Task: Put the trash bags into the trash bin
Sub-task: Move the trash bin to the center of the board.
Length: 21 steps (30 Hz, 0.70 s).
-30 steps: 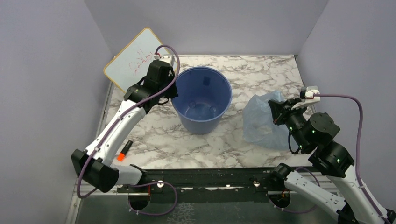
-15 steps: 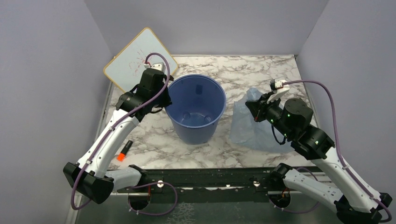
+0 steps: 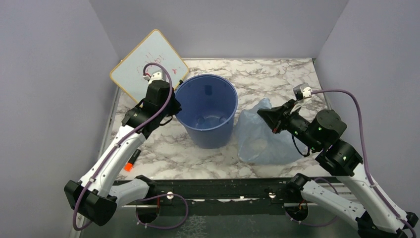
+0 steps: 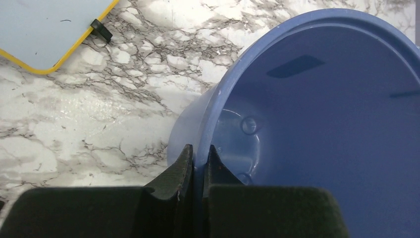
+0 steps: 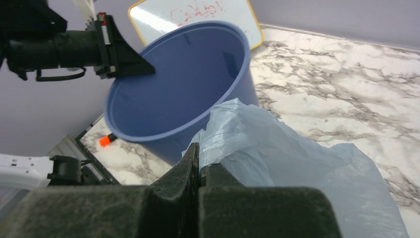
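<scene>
The blue trash bin (image 3: 208,116) stands tilted near the table's middle, its mouth (image 5: 178,84) turned towards the right arm. My left gripper (image 3: 174,108) is shut on the bin's left rim (image 4: 202,148), one finger outside the wall and one inside. The translucent light-blue trash bag (image 3: 260,136) hangs right of the bin, its lower part resting on the table. My right gripper (image 3: 261,113) is shut on the bag's upper edge (image 5: 218,144), a short way from the bin's right rim.
A white board (image 3: 148,62) with red writing and a yellow edge leans at the back left. An orange-capped marker (image 3: 131,162) lies near the left front edge. Grey walls enclose the marble table (image 3: 277,79) on three sides.
The right gripper has carried the bag leftwards, closer to the bin. The left gripper has pulled the bin's rim left and towards the front, tilting and shifting the bin.
</scene>
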{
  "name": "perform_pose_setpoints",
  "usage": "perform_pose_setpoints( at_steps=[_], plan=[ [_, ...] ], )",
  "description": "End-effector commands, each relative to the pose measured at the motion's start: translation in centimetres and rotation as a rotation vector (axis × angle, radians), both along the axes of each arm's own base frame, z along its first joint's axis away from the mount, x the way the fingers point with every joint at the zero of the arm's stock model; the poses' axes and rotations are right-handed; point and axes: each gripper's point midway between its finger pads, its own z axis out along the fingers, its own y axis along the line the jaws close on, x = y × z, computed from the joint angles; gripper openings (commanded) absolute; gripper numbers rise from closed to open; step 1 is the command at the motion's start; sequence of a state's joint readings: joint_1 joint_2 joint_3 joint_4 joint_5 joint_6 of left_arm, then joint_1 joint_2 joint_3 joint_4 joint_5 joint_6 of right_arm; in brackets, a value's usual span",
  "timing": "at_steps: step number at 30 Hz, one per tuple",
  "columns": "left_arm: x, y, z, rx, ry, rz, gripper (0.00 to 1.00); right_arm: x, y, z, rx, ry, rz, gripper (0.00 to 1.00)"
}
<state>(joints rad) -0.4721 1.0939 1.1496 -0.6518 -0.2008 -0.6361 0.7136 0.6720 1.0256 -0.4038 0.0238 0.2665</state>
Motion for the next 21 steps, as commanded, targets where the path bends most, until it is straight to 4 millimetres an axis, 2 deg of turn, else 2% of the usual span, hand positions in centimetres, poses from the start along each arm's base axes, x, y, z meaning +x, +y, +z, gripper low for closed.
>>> perform_pose_setpoints(
  at_steps=[1,4,7,11,15,18,21],
  plan=[
    [2.3,-0.8,3.0,-0.154,-0.107,0.098,0.0,-2.6,2.0,3.1,0.086,-0.065,0.178,0.01],
    [2.6,-0.8,3.3,-0.161,-0.121,0.106,0.15,-4.0,2.4,4.5,0.141,-0.119,0.248,0.01],
    [2.6,-1.0,3.4,-0.141,-0.124,0.083,0.16,-3.3,1.6,4.6,0.144,-0.109,0.181,0.01],
    [2.4,-0.9,3.5,-0.116,-0.125,0.058,0.17,-1.4,-0.1,3.3,0.106,-0.05,0.038,0.01],
    [2.3,-0.8,3.8,-0.108,-0.126,0.061,0.24,-0.8,-0.9,2.7,0.079,-0.039,-0.02,0.01],
    [2.6,-1.1,4.1,-0.079,-0.122,0.028,0.35,-0.8,-1.0,2.9,0.093,-0.037,-0.026,0.01],
    [2.6,-1.3,4.7,-0.058,-0.122,0.001,0.51,-1.1,-1.0,3.4,0.105,-0.04,-0.018,0.01]
  ],
)
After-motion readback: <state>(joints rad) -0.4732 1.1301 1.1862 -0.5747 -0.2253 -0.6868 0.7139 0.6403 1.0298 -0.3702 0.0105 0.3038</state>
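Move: The blue trash bin that my left hand already pinches by its left rim has its middle some 11 cm to that hand's right, about 2 cm ahead and 12 cm below. The whiteboard is about 14 cm left and 23 cm ahead of the left hand; the orange-tipped marker is 18 cm left, 12 cm back. From my right hand, still gripping the bag, the bin's middle lies roughly 17 cm left, 10 cm ahead and 23 cm below. I let go of the bin: my left hand first nudges its rim about 1 cm forward, my fingers spread part-way until they straddle the rim without pinching, and then the hand starts up some 2 cm, easing on forward. My right hand keeps its grip on the bag, sways back and up about 3 cm, then comes most of the way back, ending slightly higher. ##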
